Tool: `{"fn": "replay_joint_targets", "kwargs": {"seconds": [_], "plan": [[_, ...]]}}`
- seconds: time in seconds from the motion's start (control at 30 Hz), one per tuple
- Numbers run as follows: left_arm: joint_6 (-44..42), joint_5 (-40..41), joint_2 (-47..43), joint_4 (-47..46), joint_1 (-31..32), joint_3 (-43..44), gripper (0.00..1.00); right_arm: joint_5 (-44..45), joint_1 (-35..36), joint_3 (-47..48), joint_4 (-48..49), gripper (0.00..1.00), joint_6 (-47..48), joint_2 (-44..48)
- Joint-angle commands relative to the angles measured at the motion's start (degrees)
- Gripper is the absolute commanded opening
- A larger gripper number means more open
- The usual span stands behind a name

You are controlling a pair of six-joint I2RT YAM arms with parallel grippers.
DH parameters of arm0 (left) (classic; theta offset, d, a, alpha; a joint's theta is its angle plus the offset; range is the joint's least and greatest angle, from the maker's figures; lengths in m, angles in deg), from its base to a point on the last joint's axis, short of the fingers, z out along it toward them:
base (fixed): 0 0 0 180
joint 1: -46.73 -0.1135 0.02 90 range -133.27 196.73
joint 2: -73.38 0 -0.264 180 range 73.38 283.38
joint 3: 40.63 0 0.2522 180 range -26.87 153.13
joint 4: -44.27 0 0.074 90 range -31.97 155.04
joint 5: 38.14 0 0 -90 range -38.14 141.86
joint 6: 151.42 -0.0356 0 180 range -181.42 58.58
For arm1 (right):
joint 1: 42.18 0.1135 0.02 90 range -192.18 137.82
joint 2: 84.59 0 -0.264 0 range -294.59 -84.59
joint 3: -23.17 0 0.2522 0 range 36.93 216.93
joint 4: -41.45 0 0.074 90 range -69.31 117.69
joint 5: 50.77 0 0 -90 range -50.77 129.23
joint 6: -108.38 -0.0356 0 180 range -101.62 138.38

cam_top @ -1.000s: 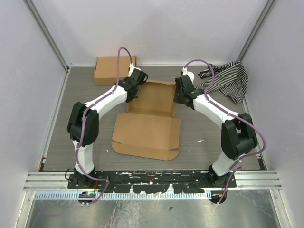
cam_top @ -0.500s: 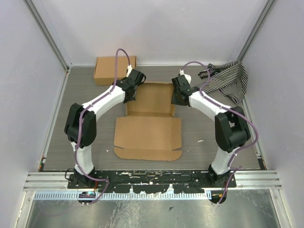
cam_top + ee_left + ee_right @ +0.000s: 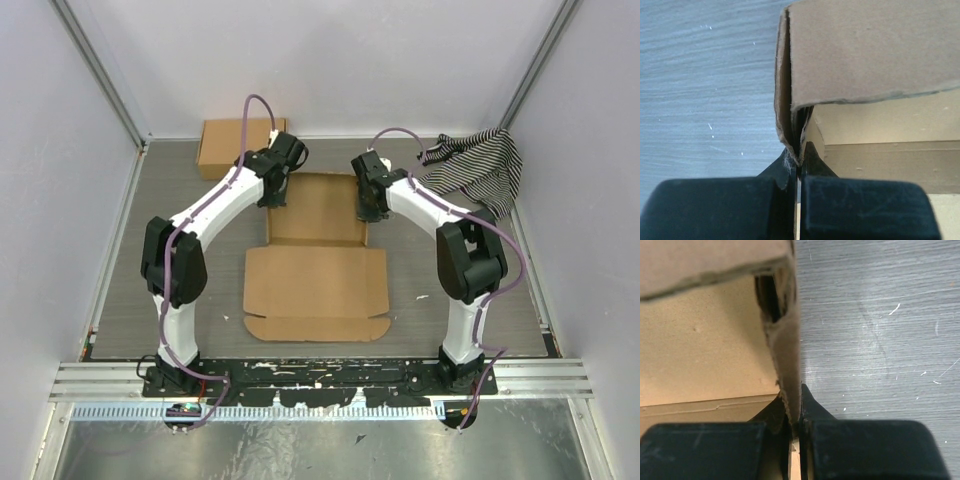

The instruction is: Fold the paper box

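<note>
The paper box (image 3: 318, 262) lies mid-table as brown cardboard: a flat panel toward the arms and a raised tray part behind it. My left gripper (image 3: 274, 198) is shut on the tray's left side wall; in the left wrist view its black fingertips (image 3: 799, 159) pinch the doubled cardboard wall (image 3: 786, 100). My right gripper (image 3: 367, 210) is shut on the right side wall; in the right wrist view the fingertips (image 3: 792, 405) clamp the upright cardboard wall (image 3: 786, 350). The tray's tan floor (image 3: 700, 350) shows beside that wall.
A smaller closed brown box (image 3: 238, 146) sits at the back left against the wall. A black-and-white striped cloth (image 3: 478, 168) lies bunched at the back right corner. Grey table surface (image 3: 180, 210) borders the paper box. Metal frame rails run along the enclosure walls.
The right gripper has moved down along the tray's side wall, and the box has turned to lie square. The right gripper let go briefly and has shut again on the wall.
</note>
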Motion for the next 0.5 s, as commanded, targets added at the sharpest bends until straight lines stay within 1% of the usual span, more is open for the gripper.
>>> {"fn": "replay_joint_targets", "kwargs": {"seconds": [0.0,0.03,0.07,0.13,0.2,0.23,0.27,0.3,0.33,0.37,0.43,0.47], "plan": [[-1.79,-2.34,1.81,12.80,-0.92,5.20,0.01,-2.24,-0.85,1.06,-11.50,0.01,0.47,-1.54],[-1.55,-3.38,1.79,13.35,-0.96,5.12,0.04,-3.86,-0.76,-0.03,-11.30,0.01,0.01,-0.77],[-1.14,-4.91,1.64,13.80,-1.03,4.79,0.11,-4.68,-0.76,-1.47,-10.92,0.05,-0.73,0.46],[-0.37,-7.66,0.91,13.97,-1.18,3.24,0.25,-5.40,-0.75,-3.73,-10.71,0.16,-1.54,2.72],[0.33,-9.68,-0.35,13.84,-1.50,1.33,0.44,-6.07,-0.75,-4.03,-11.29,0.23,-1.56,4.58],[0.56,-10.81,-1.08,13.82,-1.81,0.55,0.51,-6.43,-0.76,-3.90,-11.65,0.28,-1.42,5.52],[0.72,-11.50,-1.91,13.93,-2.18,-0.17,0.58,-6.79,-0.74,-3.54,-12.00,0.35,-1.23,6.45],[0.79,-11.80,-2.89,14.01,-2.54,-0.79,0.62,-6.95,-0.75,-3.01,-12.52,0.44,-0.83,7.33],[0.86,-11.93,-4.25,14.22,-3.04,-1.22,0.69,-6.70,-0.76,-2.25,-13.07,0.52,-0.17,8.10],[0.78,-12.19,-5.48,14.27,-3.64,-1.59,0.72,-5.78,-0.75,-1.13,-13.84,0.55,0.45,8.81],[0.78,-13.28,-7.78,14.15,-5.31,-1.87,0.73,-3.25,-0.72,1.34,-14.65,0.56,2.93,10.23],[0.80,-14.09,-8.93,13.99,-6.40,-1.93,0.72,-1.40,-0.71,2.54,-14.30,0.56,5.83,10.72]]}}
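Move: The left fingers still pinch the box's left side wall, whose middle is within a centimetre or so in plan and about 3 cm below. The right fingers hold the right side wall likewise. From the left hand, the lid panel lies some 20 cm back, 8 cm right and 11 cm lower, and the closed box stands about 11 cm ahead and 8 cm left. From the right hand, the far wall runs roughly 8 cm ahead, centred 8 cm left. Both hands draw back about 6 cm and open, letting go of the side walls as their fingers tip steeper. ##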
